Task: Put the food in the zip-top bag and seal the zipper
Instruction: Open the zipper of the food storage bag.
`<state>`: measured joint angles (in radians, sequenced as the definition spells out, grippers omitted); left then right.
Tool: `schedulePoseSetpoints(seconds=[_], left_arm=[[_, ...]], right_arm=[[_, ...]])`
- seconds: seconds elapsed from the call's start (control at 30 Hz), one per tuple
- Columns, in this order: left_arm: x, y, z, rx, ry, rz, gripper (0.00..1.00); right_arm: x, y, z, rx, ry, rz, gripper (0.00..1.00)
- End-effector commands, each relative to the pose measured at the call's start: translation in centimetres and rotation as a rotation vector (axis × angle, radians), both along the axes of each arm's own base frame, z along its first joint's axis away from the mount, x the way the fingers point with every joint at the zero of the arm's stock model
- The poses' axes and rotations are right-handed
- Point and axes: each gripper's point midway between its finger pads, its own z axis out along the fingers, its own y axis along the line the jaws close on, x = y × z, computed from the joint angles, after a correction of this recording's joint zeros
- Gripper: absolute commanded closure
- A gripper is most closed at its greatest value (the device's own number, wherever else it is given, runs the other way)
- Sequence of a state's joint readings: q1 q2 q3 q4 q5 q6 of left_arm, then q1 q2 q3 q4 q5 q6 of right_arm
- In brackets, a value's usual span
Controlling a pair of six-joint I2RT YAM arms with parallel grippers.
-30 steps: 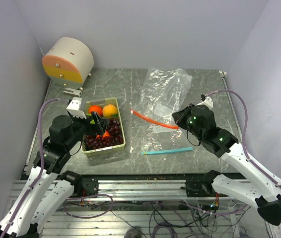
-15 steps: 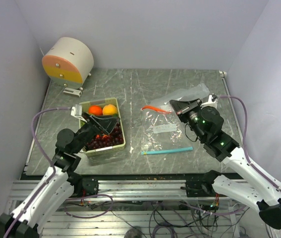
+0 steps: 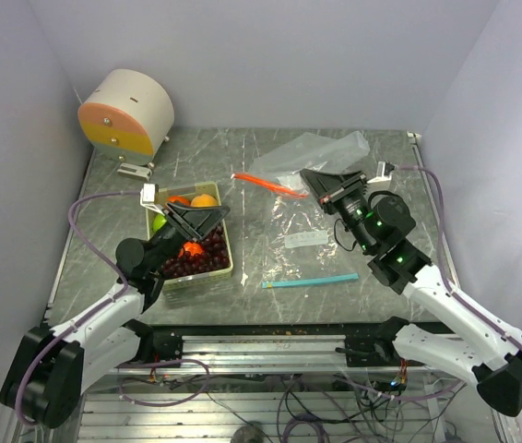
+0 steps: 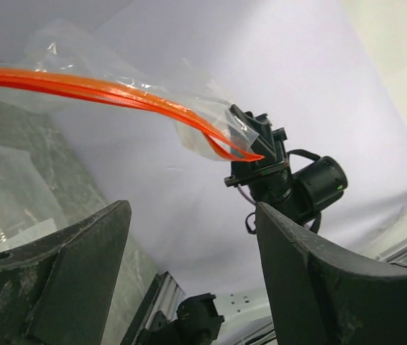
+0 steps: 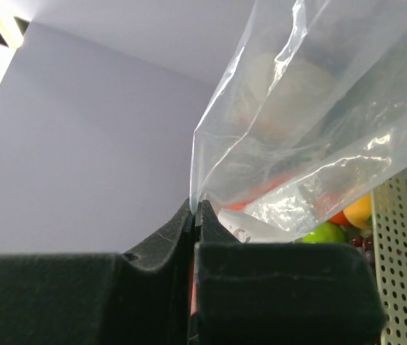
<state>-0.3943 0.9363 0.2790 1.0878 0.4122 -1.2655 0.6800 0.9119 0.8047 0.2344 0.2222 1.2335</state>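
Note:
The food lies in a pale basket [image 3: 193, 280]: an orange fruit [image 3: 206, 199], a red-orange one [image 3: 178, 198], a green piece [image 3: 159, 222] and dark grapes [image 3: 201, 261]. My left gripper [image 3: 198, 212] hangs over the basket, tilted up towards the right, open with nothing between its fingers [image 4: 193, 215]. My right gripper [image 3: 307, 176] is shut on the zip-top bag [image 3: 312, 152] at its mouth [image 5: 195, 205] and holds it off the table. The zipper's red-orange strip [image 3: 263, 182] juts left from that grip [image 4: 117, 92]. Another bag's teal strip [image 3: 310, 281] lies on the table.
A round cream and orange drum [image 3: 127, 113] stands at the back left. Lavender walls close in the left, back and right. The arms' metal rail [image 3: 270, 341] runs along the near edge. Through the bag [image 5: 318, 129] the right wrist view shows the basket [image 5: 394, 237].
My right gripper has lifted the bag's mouth up and towards the back left. My left gripper has swung up over the basket to point right, its jaws a little narrower.

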Motion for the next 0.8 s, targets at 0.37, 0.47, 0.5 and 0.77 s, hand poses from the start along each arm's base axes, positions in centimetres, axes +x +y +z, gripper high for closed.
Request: schedulePoseSetpoints(seconds=[0.37,0.47,0.5,0.77], left_arm=[[0.2,-1.1,4.3,-0.114,-0.085,-0.051,0.18],[0.4,-2.4,5.0,-0.105,-0.101,-0.077,0.18],[0.4,-2.9,5.2,-0.1,-0.105,-0.088,0.18],[1.0,-6.2,3.9,-0.066,-0.085,-0.121,0.21]], right_arm=[[-1.2,4.8,2.8,0.032,-0.164,0.227,1.0],[-1.3,5.3,2.6,0.032,-0.165,0.24,1.0],[-1.2,5.3,2.5,0.03,-0.164,0.239,1.0],[-1.3,5.6,2.5,0.012,-0.16,0.249,1.0]])
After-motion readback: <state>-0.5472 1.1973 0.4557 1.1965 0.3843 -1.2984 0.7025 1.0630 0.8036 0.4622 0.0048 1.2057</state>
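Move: The orange zipper hangs lengthwise in the air, its middle about 6 cm ahead, 9 cm right and 4 cm above the open left hand; its white slider end lies some 7 cm ahead, 1 cm right, at like height. The fruit basket is about 12 cm left, 4 cm back and 25 cm below that hand. From the right hand, already pinching the bag by the zipper's right end, the zipper's middle is 8 cm left, 2 cm back, slightly lower. Open left hand goes 6 cm right beneath the zipper; right hand carries the bag about 5 cm left. ##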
